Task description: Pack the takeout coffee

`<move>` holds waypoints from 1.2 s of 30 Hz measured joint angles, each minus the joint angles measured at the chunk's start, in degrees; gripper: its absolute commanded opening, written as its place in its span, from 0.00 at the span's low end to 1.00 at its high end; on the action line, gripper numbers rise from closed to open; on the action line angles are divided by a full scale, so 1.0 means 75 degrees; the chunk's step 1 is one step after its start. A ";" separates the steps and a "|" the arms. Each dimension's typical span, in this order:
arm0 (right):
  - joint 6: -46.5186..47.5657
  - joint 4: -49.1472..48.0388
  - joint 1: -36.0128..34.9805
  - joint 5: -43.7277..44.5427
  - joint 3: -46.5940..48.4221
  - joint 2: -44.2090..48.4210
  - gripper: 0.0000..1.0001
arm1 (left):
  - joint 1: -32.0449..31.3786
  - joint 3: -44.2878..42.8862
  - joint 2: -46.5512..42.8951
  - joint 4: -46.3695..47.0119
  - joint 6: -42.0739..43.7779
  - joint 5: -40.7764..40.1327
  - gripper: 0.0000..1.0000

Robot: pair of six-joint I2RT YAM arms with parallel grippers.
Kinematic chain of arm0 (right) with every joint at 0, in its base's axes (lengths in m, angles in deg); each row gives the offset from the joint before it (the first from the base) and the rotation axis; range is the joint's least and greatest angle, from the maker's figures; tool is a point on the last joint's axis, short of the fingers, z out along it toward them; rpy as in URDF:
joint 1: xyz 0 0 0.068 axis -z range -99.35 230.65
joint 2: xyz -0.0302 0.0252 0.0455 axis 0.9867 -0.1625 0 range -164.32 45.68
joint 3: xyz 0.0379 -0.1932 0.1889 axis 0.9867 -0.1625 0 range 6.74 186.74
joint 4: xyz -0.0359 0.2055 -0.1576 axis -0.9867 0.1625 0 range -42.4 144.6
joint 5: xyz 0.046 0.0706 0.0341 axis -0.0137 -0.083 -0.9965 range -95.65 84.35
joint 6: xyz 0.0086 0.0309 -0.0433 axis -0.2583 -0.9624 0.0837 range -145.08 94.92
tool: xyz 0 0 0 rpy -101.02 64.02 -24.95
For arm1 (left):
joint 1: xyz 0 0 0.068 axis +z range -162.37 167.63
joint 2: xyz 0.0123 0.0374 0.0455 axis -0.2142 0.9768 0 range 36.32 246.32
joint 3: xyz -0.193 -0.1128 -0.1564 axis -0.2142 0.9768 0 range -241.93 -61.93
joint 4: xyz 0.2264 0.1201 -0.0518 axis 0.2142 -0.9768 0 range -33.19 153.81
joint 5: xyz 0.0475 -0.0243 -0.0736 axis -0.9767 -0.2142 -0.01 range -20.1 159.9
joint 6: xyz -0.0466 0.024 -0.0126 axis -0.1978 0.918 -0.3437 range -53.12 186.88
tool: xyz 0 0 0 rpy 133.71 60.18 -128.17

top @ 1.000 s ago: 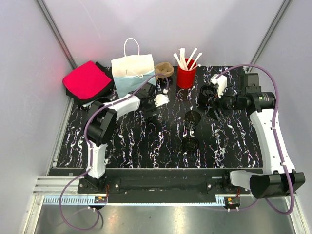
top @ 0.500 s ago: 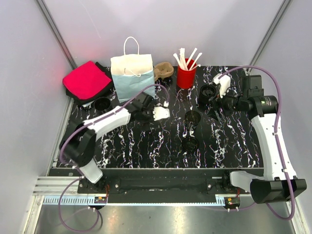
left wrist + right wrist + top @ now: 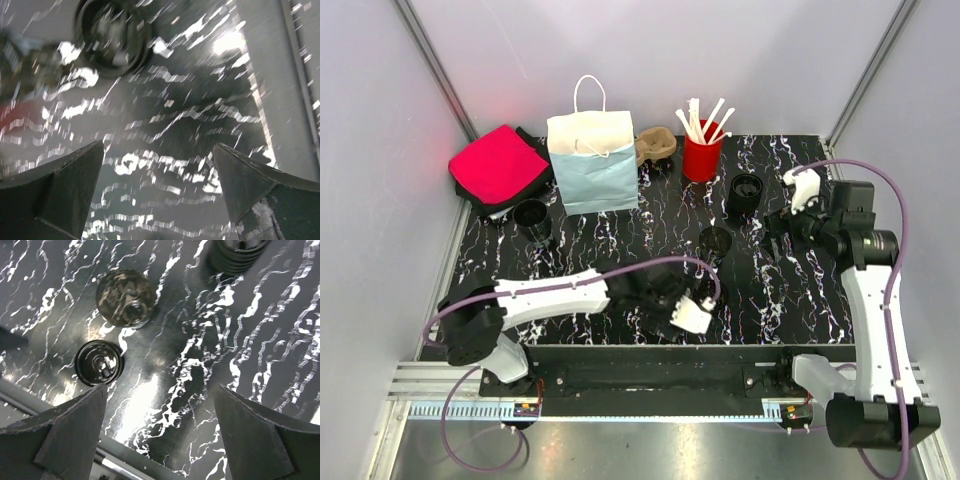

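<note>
A loose black lid lies near the table's front edge. In the left wrist view it is a blurred dark disc (image 3: 112, 35), ahead and to the left of the fingers. My left gripper (image 3: 700, 310) (image 3: 157, 145) hovers low at the front centre just short of it, open, with only table between its fingers. In the top view the left wrist mostly hides the lid. My right gripper (image 3: 772, 238) (image 3: 159, 387) is open and empty over the table's right side, well away from the lid.
A white-and-blue paper bag (image 3: 592, 160) stands at the back, with a red cup of stirrers (image 3: 702, 155) to its right. Lidless black cups stand at the centre (image 3: 717, 240) (image 3: 126, 297) and left, and a stack of black lids at the back right (image 3: 745, 192). A pink bundle (image 3: 498, 165) lies at the back left.
My left arm swung from beside the paper bag down to the front centre by the loose lid. My right gripper drew back to the right from the back-right stack of lids and opened wider.
</note>
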 measured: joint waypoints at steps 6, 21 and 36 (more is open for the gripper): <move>-0.0169 -0.0344 0.0163 0.0134 -0.0329 0.0813 0.93 | -0.0644 -0.0009 0.0807 0.0516 0.0058 -0.0344 0.99; -0.0455 -0.0743 0.0557 0.0119 -0.0746 0.1259 0.92 | -0.0772 -0.1393 0.2748 0.0758 0.0055 -0.0691 0.88; -0.0542 -0.0807 0.0647 0.0114 -0.0772 0.1603 0.92 | -0.0775 -0.2524 0.3684 0.0344 0.0149 -0.0694 0.40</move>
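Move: The black lid lying on the table is some 11 cm to the left hand's right, about 5 cm ahead and 9 cm below it. The clear cup stands about 9 cm farther out than the lid and nearly in line with it; the stack of black lids is some 19 cm beyond the lid and 7 cm to its right. From the right hand, the lid lies about 13 cm left, 5 cm back and 23 cm below. The left fingers end straddling the lid's rim on the robot's side, one over the lid and one just outside it, closing from wide open to about half; contact can't be made out. The left hand first sinks some 6 cm while edging right, then slides right, low over the table and slightly forward, about 9 cm rightward in all. The open right hand backs off up, right and back by 3 to 4 cm, its fingers tipping up about 10 degrees. ##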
